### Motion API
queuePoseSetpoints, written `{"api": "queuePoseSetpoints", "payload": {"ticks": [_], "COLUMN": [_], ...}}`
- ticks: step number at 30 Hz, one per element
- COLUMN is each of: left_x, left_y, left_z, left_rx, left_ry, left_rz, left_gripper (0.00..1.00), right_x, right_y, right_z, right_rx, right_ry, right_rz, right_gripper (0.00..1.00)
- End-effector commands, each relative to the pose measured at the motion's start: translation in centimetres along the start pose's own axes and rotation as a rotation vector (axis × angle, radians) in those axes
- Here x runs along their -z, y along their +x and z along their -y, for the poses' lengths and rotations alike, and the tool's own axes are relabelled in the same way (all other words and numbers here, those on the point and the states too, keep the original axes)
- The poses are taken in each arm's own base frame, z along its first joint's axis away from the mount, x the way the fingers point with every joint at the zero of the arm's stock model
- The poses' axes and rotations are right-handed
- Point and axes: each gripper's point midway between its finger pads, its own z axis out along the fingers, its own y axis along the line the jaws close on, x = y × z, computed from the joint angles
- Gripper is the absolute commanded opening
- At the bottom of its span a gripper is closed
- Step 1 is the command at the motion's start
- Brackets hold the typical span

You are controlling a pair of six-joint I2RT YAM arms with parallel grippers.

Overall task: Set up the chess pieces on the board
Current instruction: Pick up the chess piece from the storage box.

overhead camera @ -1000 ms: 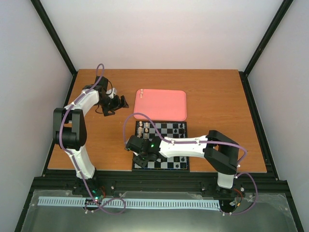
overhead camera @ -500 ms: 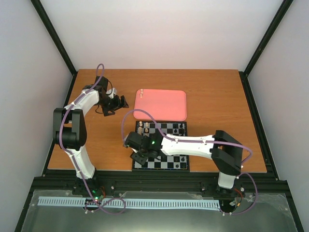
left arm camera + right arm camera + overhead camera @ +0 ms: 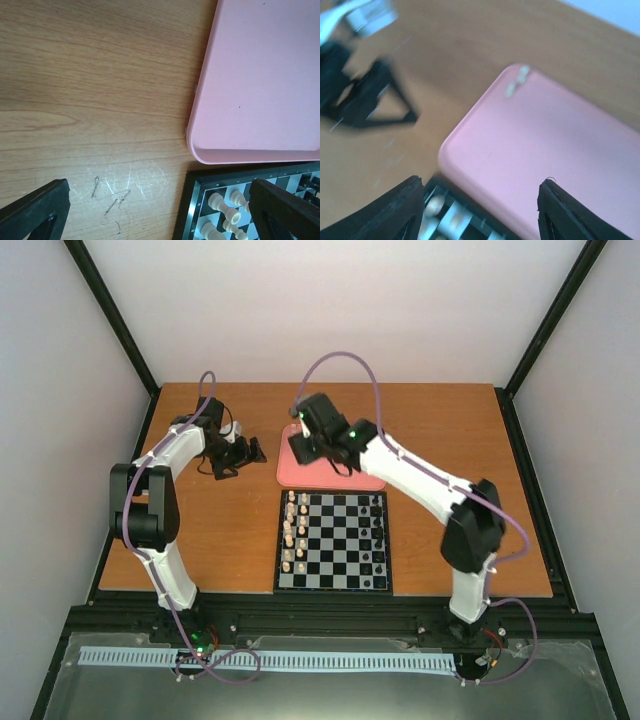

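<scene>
The board (image 3: 340, 540) lies near the table's front. Several cream chess pieces (image 3: 295, 530) stand in its two left columns, and black pieces (image 3: 378, 535) line its right side. The left wrist view shows some of the chess pieces (image 3: 226, 209) on the board's corner (image 3: 194, 210). Two more pale chess pieces (image 3: 517, 81) lie at a far corner of the pink tray (image 3: 555, 150). My right gripper (image 3: 318, 452) hovers over the tray's left part, open and empty (image 3: 480, 212). My left gripper (image 3: 243, 457) rests open and empty over bare wood left of the tray (image 3: 160, 215).
The pink tray (image 3: 360, 472) sits just behind the board, its left end under my right arm. The left wrist view shows its rim (image 3: 200, 145) close to the board's border. Black frame posts and pale walls surround the wooden table (image 3: 450, 440).
My right arm has swung from the board's near-left corner up to above the tray's left part, and its jaws have widened. The left arm has not moved.
</scene>
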Motion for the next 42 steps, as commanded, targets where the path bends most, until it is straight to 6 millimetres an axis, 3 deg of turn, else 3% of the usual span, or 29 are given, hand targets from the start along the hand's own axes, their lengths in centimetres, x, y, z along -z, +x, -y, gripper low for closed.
{"api": "queuePoseSetpoints", "payload": {"ticks": [1,5,9,13,17,29,42], "left_x": [2.0,1.7,1.5,1.0,0.7,0.1,-0.6], "left_y": [-1.2,-1.0,-1.0,-0.9,-0.9,-0.8,-0.8], "left_z": [1.6,1.6,1.4,1.1,0.9,0.6,0.4], "left_rx": [-0.029,-0.024,-0.022,-0.019,-0.018,-0.012,-0.008], "left_ry": [0.033,0.043,0.039,0.031,0.024,0.021,0.019], "left_rz": [0.055,0.043,0.044,0.028,0.021,0.009,-0.005], "left_gripper": [1.0,1.0,1.0,1.0,1.0,1.0,1.0], "right_x": [-6.5,-11.5,-14.8,-17.6,-19.7,-22.9,-24.9], "right_y": [-2.9,-4.4,-5.9,-5.5,-3.6,-1.6,-1.3], "right_z": [3.5,6.0,7.3,6.7,6.0,6.9,8.8], "right_rx": [-0.046,-0.1,-0.128,-0.128,-0.156,-0.202,-0.269], "right_ry": [0.022,0.02,-0.001,-0.06,-0.105,-0.06,-0.067], "right_rz": [0.005,-0.002,0.034,0.03,-0.012,-0.032,-0.015], "right_gripper": [0.6,0.57,0.56,0.54,0.51,0.46,0.4]}}
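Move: The pawn I go for, the nearer of the two pieces left at the far left of the storage box, is about 18 cm ahead of my right hand, 4 cm left and 20 cm below. The last back-row piece stands 3 cm beyond that pawn. The box's middle lies some 11 cm ahead and 6 cm right, 22 cm down. From my left hand the pawn is about 13 cm ahead, 10 cm right and 6 cm below. I sweep my empty right hand forward and increasingly down, away from above the box's near left part to the pawn in its far left corner: about 17 cm out and as much down, drifting 5 cm left. After the quick reach I sink nearly straight, then creep slightly forward, tipping the fingers some 10 degrees steeper and narrowing them partway until their tips come to either side of the pawn's head, without gripping. ##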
